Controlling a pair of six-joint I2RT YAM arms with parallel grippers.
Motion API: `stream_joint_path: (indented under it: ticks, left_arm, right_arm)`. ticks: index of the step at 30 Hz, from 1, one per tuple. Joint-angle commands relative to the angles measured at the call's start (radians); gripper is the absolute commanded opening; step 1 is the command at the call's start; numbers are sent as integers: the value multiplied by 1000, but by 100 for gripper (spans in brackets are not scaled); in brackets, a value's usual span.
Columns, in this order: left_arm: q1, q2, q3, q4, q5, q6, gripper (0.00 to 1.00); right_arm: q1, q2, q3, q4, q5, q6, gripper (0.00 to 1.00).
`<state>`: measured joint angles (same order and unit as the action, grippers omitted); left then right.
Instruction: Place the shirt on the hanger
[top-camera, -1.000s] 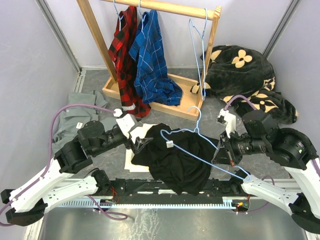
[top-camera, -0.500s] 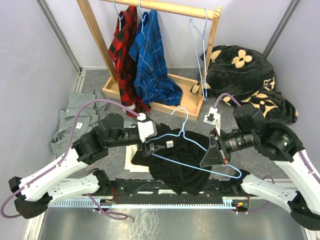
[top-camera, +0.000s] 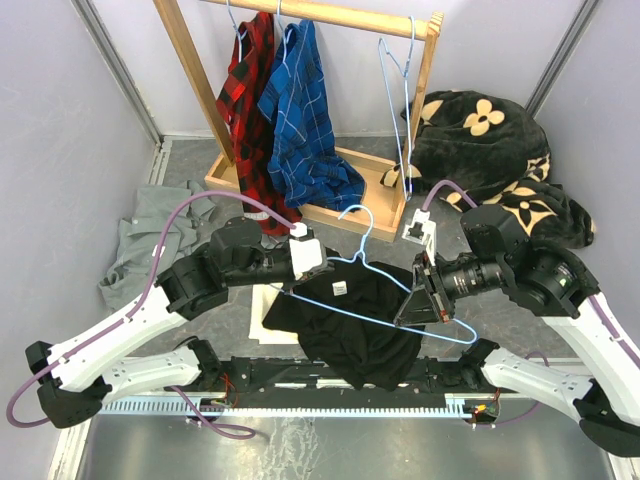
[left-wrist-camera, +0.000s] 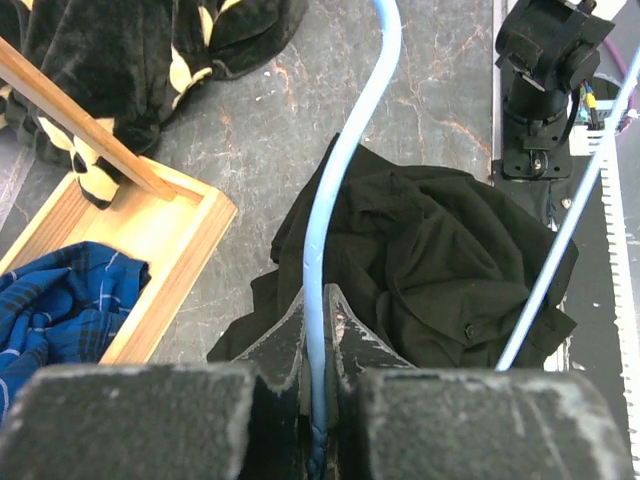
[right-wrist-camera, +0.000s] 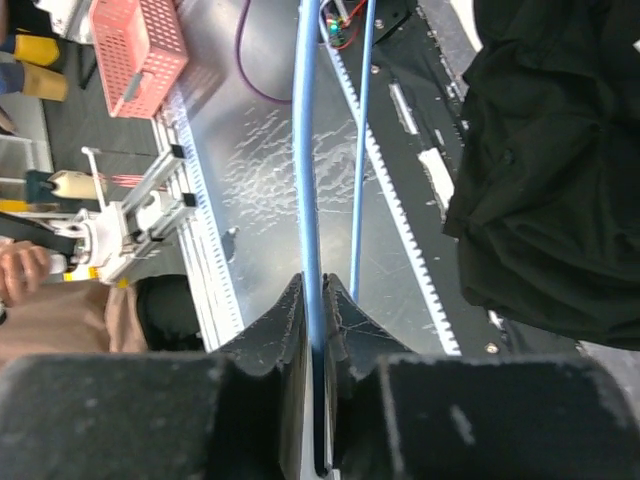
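Note:
The black shirt (top-camera: 350, 325) lies crumpled on the table between the arms, with its white label (top-camera: 340, 288) facing up. It also shows in the left wrist view (left-wrist-camera: 450, 260) and the right wrist view (right-wrist-camera: 560, 180). The light-blue wire hanger (top-camera: 357, 208) is held just over the shirt, hook pointing towards the rack. My left gripper (top-camera: 338, 264) is shut on the hanger wire (left-wrist-camera: 345, 170) near its neck. My right gripper (top-camera: 413, 302) is shut on the hanger's right arm (right-wrist-camera: 305, 130).
A wooden rack (top-camera: 190, 70) at the back holds a red plaid shirt (top-camera: 250, 100), a blue plaid shirt (top-camera: 300, 120) and spare blue hangers (top-camera: 405, 90). A flowered black blanket (top-camera: 490, 140) lies back right. A grey shirt (top-camera: 145, 235) lies left.
The hanger has moved left and towards the rack, carried by the right gripper. My left gripper has moved right from the shirt's left edge and shut on the hanger wire.

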<state>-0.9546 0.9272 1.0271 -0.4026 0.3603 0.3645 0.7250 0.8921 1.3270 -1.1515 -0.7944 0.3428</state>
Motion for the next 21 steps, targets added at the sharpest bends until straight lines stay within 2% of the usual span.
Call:
stream_joint_path:
  ticks: [1, 4, 8, 10, 19, 21]
  left_arm:
    - [4, -15, 39, 35, 6, 37, 3]
    - [4, -16, 39, 19, 6, 45, 3]
    - [4, -15, 36, -11, 13, 57, 3]
    - [5, -13, 33, -26, 17, 61, 3]
    - [4, -5, 28, -57, 8, 62, 3]
    - [4, -4, 27, -56, 0, 59, 3]
  right_arm:
    - [6, 4, 81, -3, 117, -49, 25]
    - [6, 21, 150, -42, 237, -82, 38]
    - [6, 57, 232, -76, 338, -140, 45]
    - [7, 78, 262, -77, 362, -166, 54]
    - [5, 149, 273, 3, 323, -221, 55]
    - [5, 150, 267, 24, 322, -235, 50]
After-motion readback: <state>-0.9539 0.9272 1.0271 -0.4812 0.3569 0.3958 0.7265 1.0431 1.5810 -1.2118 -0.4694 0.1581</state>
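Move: My right fingers are on the light-blue hanger's lower bar. The black shirt's middle lies about 10 cm to the left, 5 cm farther out and some 27 cm below. The hanger's right shoulder is about 6 cm straight ahead, its neck some 12 cm ahead and 8 cm left; the cream cloth lies low, about 25 cm left and 6 cm ahead. From my left hand, gripping the hanger's left shoulder, the shirt's middle is about 10 cm right, 8 cm back and 25 cm below. I open my right fingers to about half, let go of the hanger's lower bar and carry that hand about 7 cm forward, first rising some 3 cm and then starting to sink, rolling it about 20 degrees as it comes up by the hanger's right shoulder above the shirt. My left hand keeps its pinch on the hanger and lowers it by under 2 cm. ##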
